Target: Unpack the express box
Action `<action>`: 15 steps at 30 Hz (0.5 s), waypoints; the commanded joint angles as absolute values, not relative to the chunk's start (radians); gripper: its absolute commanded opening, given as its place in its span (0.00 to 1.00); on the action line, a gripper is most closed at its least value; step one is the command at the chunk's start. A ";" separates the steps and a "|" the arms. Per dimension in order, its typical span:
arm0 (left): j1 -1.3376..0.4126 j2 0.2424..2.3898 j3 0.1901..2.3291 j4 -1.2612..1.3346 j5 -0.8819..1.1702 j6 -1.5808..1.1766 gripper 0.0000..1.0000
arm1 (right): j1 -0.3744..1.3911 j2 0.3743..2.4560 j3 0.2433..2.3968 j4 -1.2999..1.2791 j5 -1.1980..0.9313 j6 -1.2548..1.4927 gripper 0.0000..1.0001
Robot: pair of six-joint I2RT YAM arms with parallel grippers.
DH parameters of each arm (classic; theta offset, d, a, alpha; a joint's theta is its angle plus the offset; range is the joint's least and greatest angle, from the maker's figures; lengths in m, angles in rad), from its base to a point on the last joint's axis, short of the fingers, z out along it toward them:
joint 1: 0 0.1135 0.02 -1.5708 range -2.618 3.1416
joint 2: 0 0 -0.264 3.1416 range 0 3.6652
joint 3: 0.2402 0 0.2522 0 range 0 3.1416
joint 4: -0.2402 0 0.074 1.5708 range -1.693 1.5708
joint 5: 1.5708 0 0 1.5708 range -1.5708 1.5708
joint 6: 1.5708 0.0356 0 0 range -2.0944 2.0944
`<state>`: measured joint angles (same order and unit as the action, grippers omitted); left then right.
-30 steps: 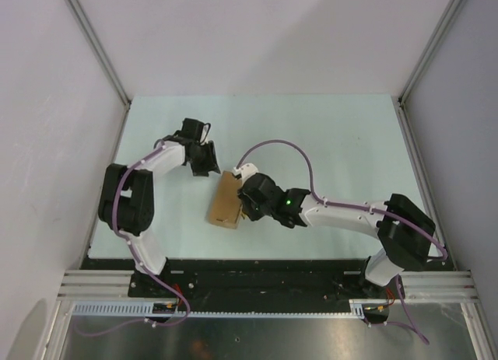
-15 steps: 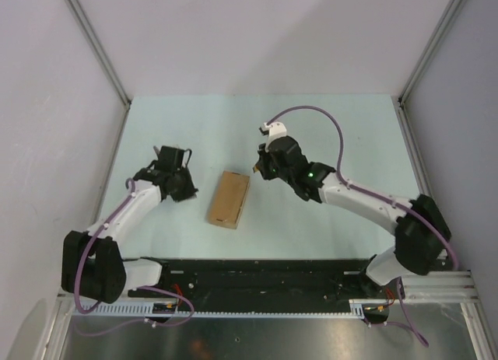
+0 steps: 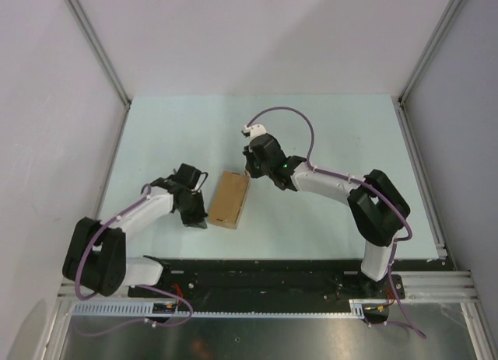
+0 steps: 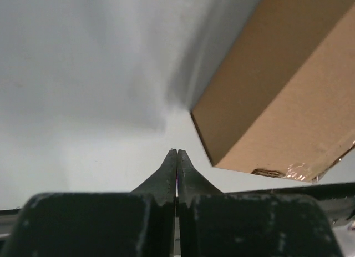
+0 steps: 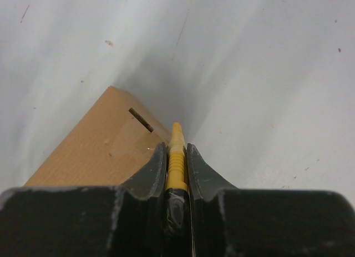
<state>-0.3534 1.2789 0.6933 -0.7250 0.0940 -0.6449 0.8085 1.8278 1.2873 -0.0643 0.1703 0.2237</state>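
Note:
The express box, a flat brown cardboard carton, lies closed on the table's middle. My left gripper is low beside the box's near-left side, shut with nothing between its fingers. In the left wrist view the box fills the upper right, its corner just right of the fingertips, with clear tape at its lower edge. My right gripper is at the box's far-right corner, shut on a yellow-black utility knife. The knife's yellow tip points past the box's corner, near a slot in the top.
A pale green table is bounded by grey walls and metal frame posts. Purple cables loop over both arms. A black base rail runs along the near edge.
My left gripper went from open to shut and swung from behind the box down to its near-left side. The right gripper lifted off the box, then edged back to its far-right corner with the knife.

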 commanded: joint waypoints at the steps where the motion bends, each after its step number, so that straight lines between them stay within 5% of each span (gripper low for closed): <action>1: -0.397 1.351 0.779 -0.707 0.152 -0.611 0.00 | 0.811 1.836 1.335 -0.011 0.135 0.195 0.00; 15: -0.390 1.575 1.058 -0.653 0.031 -0.609 0.00 | 0.899 1.738 1.331 -0.299 0.215 0.144 0.00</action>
<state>-0.3923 1.5196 0.9958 -0.6724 0.0509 -0.6273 0.8543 1.8061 1.2945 -0.1989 0.1669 0.1673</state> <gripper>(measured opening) 0.003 0.153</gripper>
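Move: The left hand, empty and shut, is beside the express box's near-left corner. The box's middle lies about 7 cm ahead, 8 cm to its right and 2 cm lower; the knife in the right hand is some 15 cm ahead and 14 cm right. From the right hand, whose blade is at the box's far end near the right corner, the box's middle is about 8 cm back, 6 cm left and 5 cm below. Keeping its grip on the knife with the blade against the far end of the box, the right hand pulls back about 3 cm, sinking slightly and rolling its left side down a little. The shut left hand shifts a bit to the right, then travels some 9 cm forward along the box's left side, rising about 3 cm towards the far end. ##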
